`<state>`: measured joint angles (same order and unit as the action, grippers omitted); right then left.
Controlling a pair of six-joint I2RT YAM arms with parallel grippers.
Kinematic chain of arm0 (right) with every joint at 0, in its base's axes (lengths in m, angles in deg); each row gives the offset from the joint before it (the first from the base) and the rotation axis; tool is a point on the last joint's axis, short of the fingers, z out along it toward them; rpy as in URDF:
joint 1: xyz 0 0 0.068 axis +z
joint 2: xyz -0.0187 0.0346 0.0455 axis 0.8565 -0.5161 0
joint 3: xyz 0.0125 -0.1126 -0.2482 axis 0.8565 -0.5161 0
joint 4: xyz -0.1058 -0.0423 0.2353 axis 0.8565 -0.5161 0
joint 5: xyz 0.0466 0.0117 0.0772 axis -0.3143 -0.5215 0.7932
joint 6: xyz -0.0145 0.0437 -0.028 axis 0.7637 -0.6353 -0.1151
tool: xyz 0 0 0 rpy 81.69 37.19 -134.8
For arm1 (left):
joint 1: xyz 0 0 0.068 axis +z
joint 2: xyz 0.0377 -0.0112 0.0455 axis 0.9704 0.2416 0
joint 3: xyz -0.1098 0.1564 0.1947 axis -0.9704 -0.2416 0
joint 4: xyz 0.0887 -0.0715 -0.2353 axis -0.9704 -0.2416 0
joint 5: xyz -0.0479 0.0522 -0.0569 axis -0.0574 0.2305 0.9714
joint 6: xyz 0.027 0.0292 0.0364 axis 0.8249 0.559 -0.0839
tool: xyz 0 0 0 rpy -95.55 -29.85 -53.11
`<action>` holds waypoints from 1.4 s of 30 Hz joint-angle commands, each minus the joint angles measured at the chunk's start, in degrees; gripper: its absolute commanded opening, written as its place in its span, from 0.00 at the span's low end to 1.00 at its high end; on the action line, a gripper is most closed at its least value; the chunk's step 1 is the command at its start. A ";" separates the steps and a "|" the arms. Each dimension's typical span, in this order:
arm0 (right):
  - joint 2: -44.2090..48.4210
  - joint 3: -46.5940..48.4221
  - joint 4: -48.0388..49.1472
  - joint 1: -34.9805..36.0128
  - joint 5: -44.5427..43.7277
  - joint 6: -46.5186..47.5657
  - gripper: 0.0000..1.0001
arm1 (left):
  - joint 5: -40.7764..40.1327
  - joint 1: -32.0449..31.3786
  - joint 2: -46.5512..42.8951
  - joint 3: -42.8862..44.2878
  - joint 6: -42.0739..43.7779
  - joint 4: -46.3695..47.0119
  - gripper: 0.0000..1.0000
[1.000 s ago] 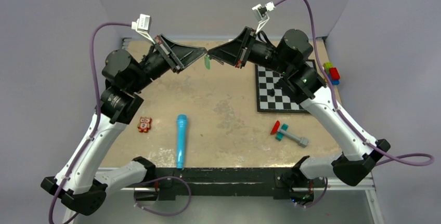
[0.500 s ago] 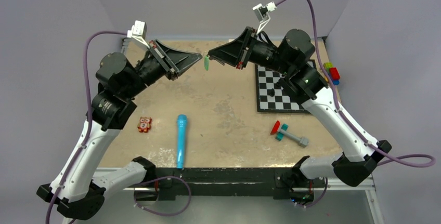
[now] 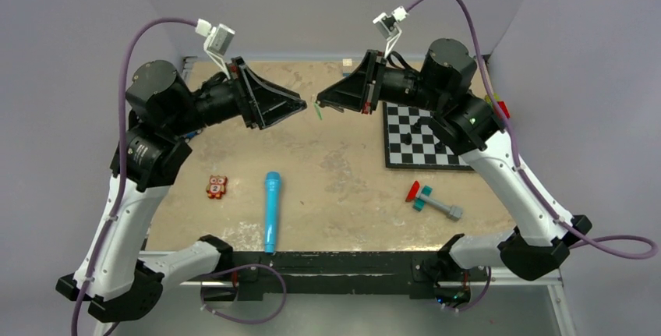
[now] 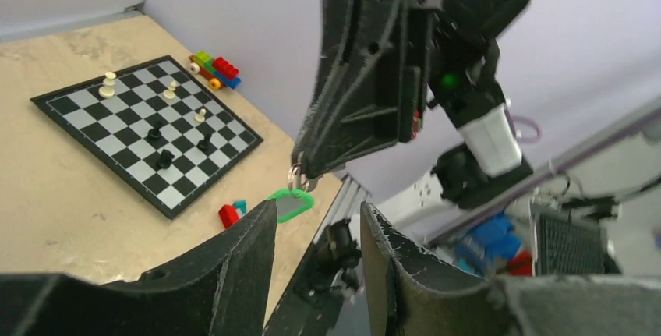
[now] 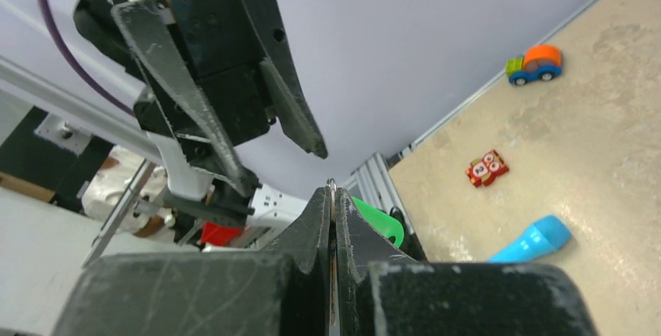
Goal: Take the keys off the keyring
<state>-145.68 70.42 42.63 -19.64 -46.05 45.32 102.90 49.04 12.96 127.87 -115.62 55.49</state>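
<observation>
My right gripper (image 5: pixel 333 193) is shut on the thin metal keyring (image 5: pixel 331 186), held edge-on between its fingers high above the table. A green key tag (image 5: pixel 377 224) hangs from the ring. In the left wrist view the keyring (image 4: pixel 296 176) and the green tag (image 4: pixel 291 204) dangle from the right gripper's tip. My left gripper (image 4: pixel 318 211) is open and empty, just short of the ring and not touching it. In the top view the left gripper (image 3: pixel 302 102) and the right gripper (image 3: pixel 319 104) face each other tip to tip with a small gap between them.
A chessboard (image 3: pixel 421 137) with several pieces lies at the right. A blue cylinder (image 3: pixel 271 210), a red owl toy (image 3: pixel 217 187) and a red and teal toy (image 3: pixel 430 200) lie nearer. Lego bricks (image 3: pixel 499 108) sit at the far right edge.
The left gripper is now just short of the ring it met a second ago. Both grippers now sit lower in the view. The ring stays in the right gripper.
</observation>
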 commanded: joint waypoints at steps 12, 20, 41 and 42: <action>1.57 -1.45 -2.41 -0.12 11.52 4.88 0.00 | 21.80 0.44 5.98 5.53 17.37 -5.07 0.34; 2.31 -2.68 0.00 -0.07 14.60 4.37 0.00 | 22.35 0.44 6.73 6.10 18.05 -5.27 0.32; 1.78 -1.11 -1.02 -0.05 15.37 6.43 0.00 | 23.26 0.14 9.58 8.48 18.05 -9.26 0.21; 1.86 -1.12 -1.18 -0.06 15.23 6.54 0.00 | 23.61 0.09 9.59 8.38 17.96 -9.28 0.19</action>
<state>-144.89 67.75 39.99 -19.79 -31.75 50.41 124.56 49.02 22.18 134.45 -97.43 46.40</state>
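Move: The left hand's half-open fingertips stop short of the keyring, which lies about 4 cm to the right, some 1 cm ahead and roughly level. The green tag hangs from it about 4 cm right, 1 cm back and 2 cm below the left hand. The shut right fingers hold the keyring about 1 cm to that hand's left, straight across at the same height; from the right hand, a key sticks out some 2 cm back, 3 cm right and 1 cm lower. The left hand closes in on the held keyring again, sinking about 3 cm while shifting right and a little back, mostly in the first half second, and turning some 20 degrees clockwise until its fingers point nearly straight right; its fingers narrow from half open to about a fifth, around the ring but not yet shut. The right hand keeps its pinch and carries the keyring back about 4 cm and down nearly 3 cm, swinging counter-clockwise some 15 degrees, then holds almost still for the left fingertips. ##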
